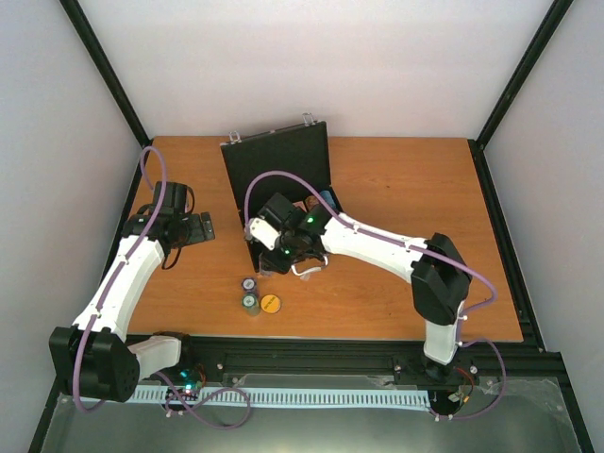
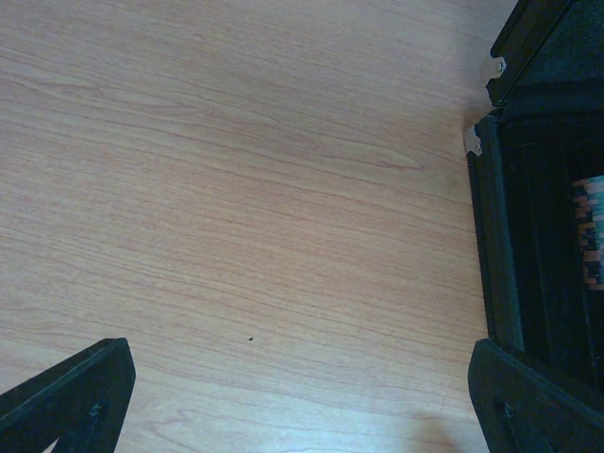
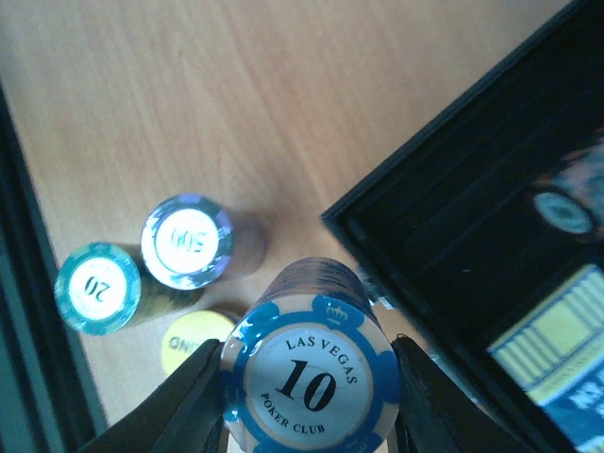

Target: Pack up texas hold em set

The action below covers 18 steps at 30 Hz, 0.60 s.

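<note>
The black case (image 1: 279,166) lies open at the back of the table, its lid raised. My right gripper (image 3: 307,389) is shut on a stack of blue "10" poker chips (image 3: 307,373), held just off the case's near left corner (image 3: 351,226). A purple stack (image 3: 186,241), a teal "20" stack (image 3: 97,288) and a yellow chip (image 3: 192,342) stand on the wood beside it. In the top view these are the stacks (image 1: 249,293) in front of the right gripper (image 1: 280,261). My left gripper (image 2: 302,415) hangs open over bare wood, left of the case (image 2: 533,189).
Inside the case a row of chips (image 2: 589,231) fills one slot, and a yellow and blue printed pack (image 3: 559,351) lies near its edge. The left arm's gripper (image 1: 196,227) sits at the table's left side. Black frame rails border the table.
</note>
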{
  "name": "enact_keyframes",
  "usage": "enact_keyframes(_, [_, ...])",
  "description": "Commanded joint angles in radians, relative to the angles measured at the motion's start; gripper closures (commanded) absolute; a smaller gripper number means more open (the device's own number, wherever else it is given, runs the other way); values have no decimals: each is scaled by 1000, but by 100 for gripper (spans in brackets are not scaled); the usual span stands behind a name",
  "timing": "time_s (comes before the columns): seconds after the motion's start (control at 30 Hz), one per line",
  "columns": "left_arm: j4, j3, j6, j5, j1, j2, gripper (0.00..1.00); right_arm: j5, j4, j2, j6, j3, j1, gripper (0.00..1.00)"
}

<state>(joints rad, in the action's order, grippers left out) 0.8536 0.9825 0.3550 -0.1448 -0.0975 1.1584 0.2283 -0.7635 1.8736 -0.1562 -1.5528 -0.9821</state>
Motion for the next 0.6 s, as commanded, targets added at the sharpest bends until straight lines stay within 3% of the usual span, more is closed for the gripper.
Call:
enact_keyframes(0.0, [-3, 10, -5, 13, -1, 10, 0, -146, 111, -40, 47, 9, 0, 92])
enact_keyframes(0.37, [-8, 1, -5, 20, -1, 12, 0, -472, 459, 34, 74, 176, 1, 94])
enact_keyframes(0.57, [-6, -2, -7, 20, -1, 13, 0, -512, 538, 89, 97, 189, 2, 95])
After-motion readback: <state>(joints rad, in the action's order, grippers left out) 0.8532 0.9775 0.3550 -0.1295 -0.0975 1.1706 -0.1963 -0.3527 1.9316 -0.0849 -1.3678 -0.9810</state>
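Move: The right hand holds the blue chip stack. The empty stretch of tray behind the brown chips lies about 6 cm ahead of it and 9 cm below; the brown chips are some 14 cm ahead and 1 cm left, the card box 9 cm ahead and 8 cm right. The purple stack stands 3 cm back and 5 cm left. From the idle left hand, that stretch of tray is roughly 16 cm right, 1 cm back, 12 cm down. Forward goes the right hand, some 8 cm, in over the near-left part of the open case towards the tray behind the brown chips; after a slight rise it sinks, ending about 4 cm lower. The fingers keep their hold on the upright blue stack while the wrist swings their tips forward about 20 degrees and turns clockwise a little less. ##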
